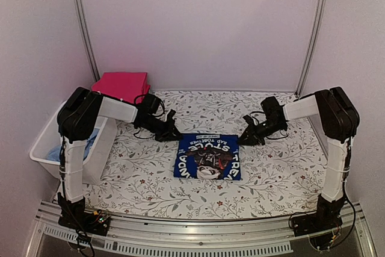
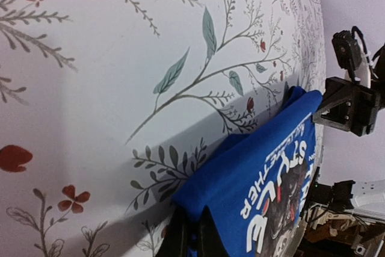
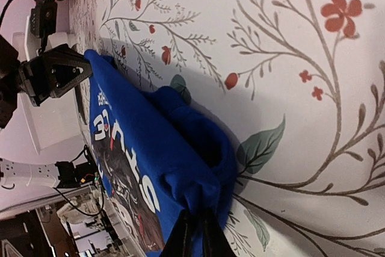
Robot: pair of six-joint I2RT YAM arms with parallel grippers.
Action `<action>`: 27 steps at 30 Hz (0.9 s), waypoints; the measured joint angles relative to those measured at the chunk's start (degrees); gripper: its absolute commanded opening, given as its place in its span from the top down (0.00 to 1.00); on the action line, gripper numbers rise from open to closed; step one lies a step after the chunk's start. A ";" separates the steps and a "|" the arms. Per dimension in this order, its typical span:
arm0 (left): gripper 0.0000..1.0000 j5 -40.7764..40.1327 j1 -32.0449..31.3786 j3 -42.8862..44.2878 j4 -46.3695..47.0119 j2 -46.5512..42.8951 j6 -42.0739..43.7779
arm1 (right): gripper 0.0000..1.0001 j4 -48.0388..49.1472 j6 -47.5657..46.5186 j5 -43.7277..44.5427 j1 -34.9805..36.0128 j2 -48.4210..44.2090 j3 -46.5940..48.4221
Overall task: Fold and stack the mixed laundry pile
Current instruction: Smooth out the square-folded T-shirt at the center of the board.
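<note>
A folded blue shirt with white print (image 1: 207, 156) lies flat mid-table. My left gripper (image 1: 174, 135) is at its far left corner and my right gripper (image 1: 243, 138) at its far right corner. In the left wrist view the gripper (image 2: 195, 221) is shut on a pinch of the blue shirt (image 2: 264, 173) at its corner. The right wrist view has that gripper (image 3: 194, 216) shut on a bunched fold of the shirt (image 3: 138, 142). A pink-red folded garment (image 1: 120, 85) rests at the back left. Pale-blue cloth (image 1: 90, 142) lies in the basket.
A white plastic basket (image 1: 39, 148) stands at the table's left edge, beside the left arm. The floral tablecloth (image 1: 271, 173) covers the table. Walls close in the back and both sides.
</note>
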 measured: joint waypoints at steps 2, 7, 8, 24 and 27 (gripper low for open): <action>1.00 0.09 0.00 0.00 -0.04 0.00 0.02 | 0.71 1.03 0.52 -0.90 -0.31 -0.07 -0.02; 1.00 0.28 0.00 0.09 -0.11 0.02 0.13 | 0.67 1.77 1.79 -0.90 -0.87 -0.59 1.03; 1.00 0.33 0.00 0.20 -0.13 0.09 0.20 | 0.68 1.77 1.77 -0.87 -0.94 -0.68 1.57; 1.00 0.90 -0.07 2.05 -1.07 0.85 0.22 | 0.72 -3.87 -1.75 1.77 -0.22 0.61 8.37; 1.00 0.94 -0.07 2.19 -1.20 0.87 0.22 | 0.76 -5.01 -2.73 2.40 -0.22 0.70 8.35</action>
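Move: The square-folded T-shirt is pinched by my left hand at its far left corner and by my right at its far right one. Its middle lies about 9 cm back and 10 cm right of my left hand, and about 8 cm back and 11 cm left of my right hand, both a centimetre or two above it. The pink stack stands some 20 cm ahead and 22 cm left of my left hand; the white bin is level with that hand, roughly 33 cm left. I open my right fingers to about a third and let go of the shirt's far right corner, swinging the hand forward and up off the cloth, about 4 cm each way. Then I sink it a little and ease it back, with the fingers still parted over that corner. My left hand stays shut on the far left corner, barely shifting. ##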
